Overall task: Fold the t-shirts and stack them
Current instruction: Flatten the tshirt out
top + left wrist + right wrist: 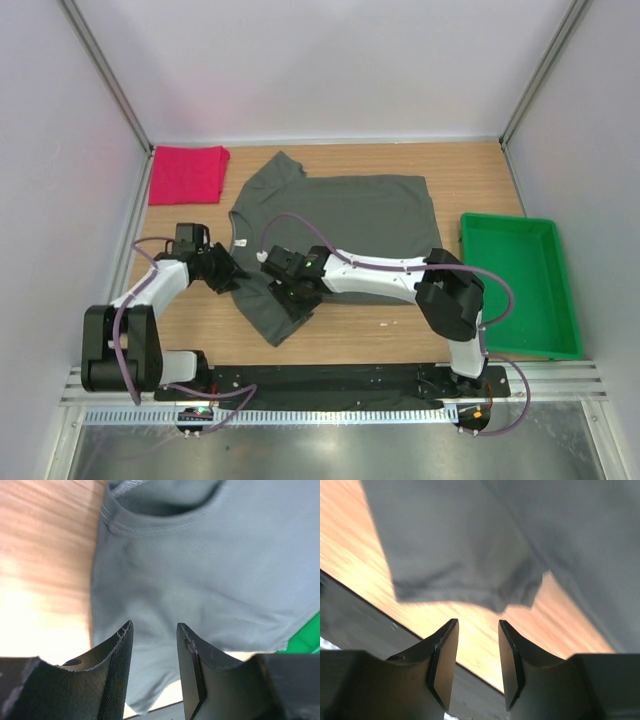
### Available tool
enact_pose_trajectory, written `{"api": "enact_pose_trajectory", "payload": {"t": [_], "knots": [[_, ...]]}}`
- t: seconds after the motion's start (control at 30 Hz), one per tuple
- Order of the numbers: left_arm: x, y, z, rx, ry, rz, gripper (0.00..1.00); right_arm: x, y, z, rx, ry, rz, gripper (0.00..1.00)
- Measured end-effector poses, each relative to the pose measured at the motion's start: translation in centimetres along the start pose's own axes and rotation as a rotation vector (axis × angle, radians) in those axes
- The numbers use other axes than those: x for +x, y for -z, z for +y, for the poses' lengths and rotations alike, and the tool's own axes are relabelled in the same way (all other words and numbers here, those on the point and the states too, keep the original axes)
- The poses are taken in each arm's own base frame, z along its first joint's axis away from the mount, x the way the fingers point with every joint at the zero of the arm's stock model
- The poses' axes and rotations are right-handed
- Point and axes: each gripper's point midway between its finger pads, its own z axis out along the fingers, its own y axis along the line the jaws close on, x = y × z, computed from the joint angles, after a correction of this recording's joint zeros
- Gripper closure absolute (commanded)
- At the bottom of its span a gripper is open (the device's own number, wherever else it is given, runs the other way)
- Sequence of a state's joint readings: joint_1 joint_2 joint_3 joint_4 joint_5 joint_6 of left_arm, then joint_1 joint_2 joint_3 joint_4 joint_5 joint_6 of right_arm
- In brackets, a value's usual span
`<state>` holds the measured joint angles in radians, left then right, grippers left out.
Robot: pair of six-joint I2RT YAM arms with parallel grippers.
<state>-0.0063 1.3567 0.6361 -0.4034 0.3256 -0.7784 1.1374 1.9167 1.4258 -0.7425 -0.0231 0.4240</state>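
A dark grey-olive t-shirt (350, 220) lies spread on the wooden table, its collar (240, 243) toward the left. The pinkish-red t-shirt (186, 173) lies folded at the back left corner. My left gripper (232, 275) hovers low at the shirt's left edge just below the collar, open, with grey cloth (200, 570) showing beneath the gap and nothing between its fingers (117, 650). My right gripper (300, 300) is over the near sleeve. In the right wrist view it (477, 625) is open and empty, just short of the sleeve hem (470, 592).
A green plastic tray (470, 290) stands at the right edge; its corner (305, 640) shows past the shirt. A black rail (360, 615) runs along the table's near edge. Grey walls enclose the table on three sides.
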Motion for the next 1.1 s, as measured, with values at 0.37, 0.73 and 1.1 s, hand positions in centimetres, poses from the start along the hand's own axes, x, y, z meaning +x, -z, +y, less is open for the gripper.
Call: {"api": "enact_pose_trajectory", "payload": {"t": [0.37,0.73,1.1], "knots": [[2.8,2.5,-1.2,0.107,0.033,-0.037,0.63,-4.4,-2.3,-1.3,0.006,-0.090,-0.064,0.60],[3.2,0.2,1.2,-0.007,0.071,0.044,0.66,0.9,-2.2,-2.9,-0.005,-0.143,0.006,0.59],[-0.4,4.9,-3.2,0.090,0.000,-0.109,0.62,-5.7,0.7,3.2,-0.201,-0.097,-0.117,0.61]]}}
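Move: The green shirt's near-left sleeve has its middle about 5 cm left of the right hand, 1 cm nearer the base and 4 cm below. Its near hem corner is some 7 cm back and 4 cm left of that hand. From the left hand the sleeve's middle is about 8 cm back, 7 cm right and 2 cm down; the white neck label is 7 cm ahead, level sideways, and the folded red shirt 22 cm ahead, 11 cm left. Stroke the sleeve flat with both part-open grippers: carry the right one forward-left, then down and back to the right towards the hem, about 6 cm, before lifting it leftward with its fingertips swinging left. Hop the left one up and back about 4 cm, dip it to the shirt's left edge, then bring it forward and lift clear. ##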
